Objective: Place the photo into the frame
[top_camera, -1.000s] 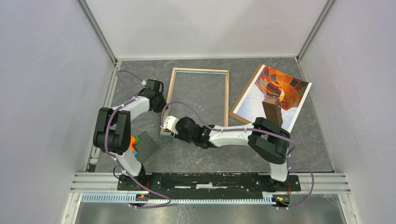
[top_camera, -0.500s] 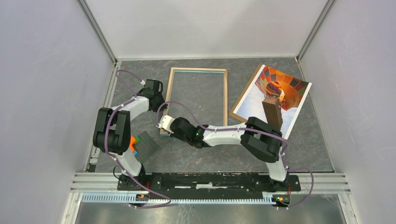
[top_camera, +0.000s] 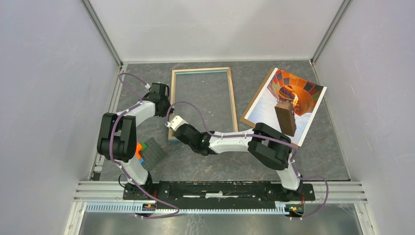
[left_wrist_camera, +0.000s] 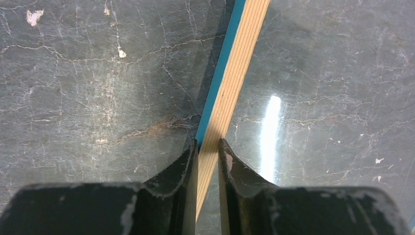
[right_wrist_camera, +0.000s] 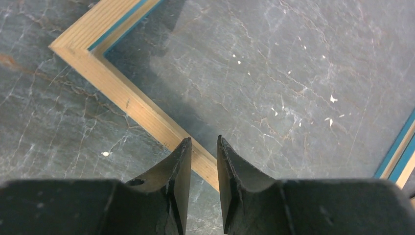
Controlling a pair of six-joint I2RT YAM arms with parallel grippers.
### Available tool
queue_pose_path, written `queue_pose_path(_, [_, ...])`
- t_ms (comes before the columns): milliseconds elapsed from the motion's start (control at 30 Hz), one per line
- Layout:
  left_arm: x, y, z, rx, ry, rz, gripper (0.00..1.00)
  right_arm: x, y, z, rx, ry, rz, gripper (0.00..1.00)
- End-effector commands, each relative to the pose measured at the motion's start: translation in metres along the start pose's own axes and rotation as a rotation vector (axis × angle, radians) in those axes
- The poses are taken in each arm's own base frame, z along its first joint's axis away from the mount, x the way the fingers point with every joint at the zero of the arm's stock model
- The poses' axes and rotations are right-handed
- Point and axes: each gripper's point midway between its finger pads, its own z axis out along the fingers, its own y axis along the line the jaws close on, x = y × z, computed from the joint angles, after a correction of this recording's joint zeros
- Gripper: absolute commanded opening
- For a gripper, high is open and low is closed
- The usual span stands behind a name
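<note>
The frame (top_camera: 233, 103) lies on the table's middle, wood back up, with a blue edge showing. My left gripper (top_camera: 164, 105) is at its left rail; in the left wrist view the jaws (left_wrist_camera: 208, 145) are shut on the wooden rail (left_wrist_camera: 235, 68). My right gripper (top_camera: 172, 131) is at the near-left corner, and in its wrist view the gripper (right_wrist_camera: 203, 142) pinches the near rail (right_wrist_camera: 122, 93), which crosses slantwise between the fingers. The photo (top_camera: 293, 90), balloon side up, lies at the right, apart from both grippers.
A brown backing board (top_camera: 250, 111) peeks out under the photo's left edge, and the balloon's brown basket is printed on the photo. A dark grey plate with small coloured bricks (top_camera: 147, 152) lies by the left arm. Enclosure walls surround the table.
The frame has slid left and turned a little, its far end moving left. The right gripper moved left with it. Both pairs of jaws have narrowed onto the rails.
</note>
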Motion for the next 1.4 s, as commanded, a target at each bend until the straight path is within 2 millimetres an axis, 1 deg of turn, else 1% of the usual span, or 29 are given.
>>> queue_pose_path(0, [0.024, 0.024, -0.001, -0.078, 0.077, 0.073, 0.20, 0.031, -0.022, 0.009, 0.114, 0.091, 0.116, 0.32])
queue_pose_path(33, [0.024, 0.024, 0.000, -0.077, 0.079, 0.074, 0.19, 0.028, -0.023, 0.008, 0.102, 0.082, 0.139, 0.32])
queue_pose_path(100, [0.025, 0.025, 0.000, -0.079, 0.081, 0.075, 0.19, 0.017, -0.023, -0.001, 0.054, 0.060, 0.181, 0.34])
queue_pose_path(167, [0.025, 0.024, -0.001, -0.076, 0.085, 0.076, 0.19, 0.000, -0.026, -0.019, -0.005, 0.008, 0.222, 0.40])
queue_pose_path(200, [0.026, 0.024, -0.001, -0.078, 0.088, 0.074, 0.19, -0.004, -0.031, -0.027, -0.026, -0.008, 0.244, 0.43])
queue_pose_path(267, [0.031, 0.023, -0.002, -0.077, 0.101, 0.073, 0.19, -0.011, -0.049, -0.046, -0.046, -0.051, 0.318, 0.50])
queue_pose_path(300, [0.034, 0.022, -0.003, -0.083, 0.105, 0.073, 0.20, -0.006, -0.057, -0.051, -0.057, -0.056, 0.353, 0.54])
queue_pose_path(333, [0.037, 0.022, -0.004, -0.093, 0.109, 0.076, 0.21, -0.004, -0.071, -0.058, -0.064, -0.072, 0.402, 0.59])
queue_pose_path(400, [0.042, 0.022, -0.007, -0.108, 0.120, 0.074, 0.20, 0.011, -0.094, -0.066, -0.074, -0.083, 0.496, 0.66])
queue_pose_path(433, [0.044, 0.020, -0.008, -0.108, 0.125, 0.071, 0.21, 0.018, -0.110, -0.070, -0.063, -0.091, 0.549, 0.68])
queue_pose_path(467, [0.047, 0.018, -0.009, -0.101, 0.135, 0.067, 0.21, 0.030, -0.121, -0.071, -0.044, -0.085, 0.582, 0.71])
queue_pose_path(500, [0.051, 0.016, -0.010, -0.092, 0.146, 0.063, 0.21, 0.040, -0.137, -0.073, -0.011, -0.087, 0.618, 0.74])
queue_pose_path(533, [0.055, 0.014, -0.010, -0.080, 0.158, 0.052, 0.21, 0.051, -0.150, -0.073, 0.008, -0.082, 0.641, 0.76])
queue_pose_path(600, [0.061, 0.015, -0.012, -0.077, 0.171, 0.037, 0.21, 0.065, -0.169, -0.072, 0.022, -0.060, 0.674, 0.77])
queue_pose_path(667, [0.062, 0.018, -0.017, -0.080, 0.161, 0.028, 0.22, 0.069, -0.186, -0.070, 0.050, -0.058, 0.667, 0.78])
queue_pose_path(767, [0.058, 0.015, -0.026, -0.058, 0.135, 0.019, 0.26, 0.068, -0.216, -0.065, 0.130, -0.062, 0.645, 0.79])
queue_pose_path(800, [0.054, 0.012, -0.029, -0.045, 0.118, 0.012, 0.30, 0.066, -0.227, -0.062, 0.154, -0.069, 0.650, 0.79])
queue_pose_path(900, [0.035, -0.003, -0.037, 0.022, 0.053, -0.028, 0.48, 0.063, -0.261, -0.050, 0.219, -0.085, 0.709, 0.80])
queue_pose_path(1000, [0.004, -0.011, -0.042, 0.037, -0.041, -0.059, 0.64, 0.053, -0.289, -0.033, 0.238, -0.133, 0.785, 0.80])
queue_pose_path(1033, [-0.007, -0.012, -0.042, 0.040, -0.070, -0.078, 0.70, 0.050, -0.297, -0.025, 0.234, -0.144, 0.810, 0.80])
queue_pose_path(1100, [-0.028, -0.012, -0.039, 0.052, -0.115, -0.128, 0.80, 0.045, -0.307, -0.009, 0.214, -0.150, 0.843, 0.80])
queue_pose_path(1167, [-0.048, -0.013, -0.034, 0.073, -0.150, -0.180, 0.86, 0.035, -0.316, 0.006, 0.204, -0.157, 0.857, 0.80])
queue_pose_path(1200, [-0.057, -0.012, -0.029, 0.088, -0.164, -0.211, 0.88, 0.034, -0.319, 0.014, 0.203, -0.155, 0.858, 0.80])
queue_pose_path(1233, [-0.064, -0.013, -0.025, 0.103, -0.169, -0.232, 0.90, 0.030, -0.322, 0.020, 0.208, -0.163, 0.856, 0.79])
queue_pose_path(1267, [-0.072, -0.012, -0.019, 0.114, -0.177, -0.258, 0.94, 0.028, -0.324, 0.027, 0.206, -0.165, 0.852, 0.79])
queue_pose_path(1333, [-0.081, -0.014, -0.008, 0.139, -0.178, -0.291, 0.98, 0.022, -0.328, 0.042, 0.196, -0.168, 0.845, 0.79])
queue_pose_path(1367, [-0.084, -0.019, -0.003, 0.168, -0.172, -0.299, 0.98, 0.019, -0.330, 0.051, 0.189, -0.167, 0.838, 0.78])
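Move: The frame lies partly under both hands. Its middle is about 12 cm to the right of the left hand and 3 cm ahead; from the right hand, at the near rim, it is some 14 cm ahead and 8 cm right. The right rim's middle lies about 16 cm ahead and 20 cm right of the right hand, the photo some 14 cm ahead and 42 cm right, and the grey mat 6 cm back and 10 cm left. The frame's left rim, still pinched by the left hand, is drawn back towards the robot; the left fingers then open wide, and that hand lifts about 4 cm and swings forward. Meanwhile the right hand leaves the near rim, rising and sweeping some 23 cm right, then 22 cm forward to above the right rim, spreading its fingers while the wrist rolls and turns clockwise. ##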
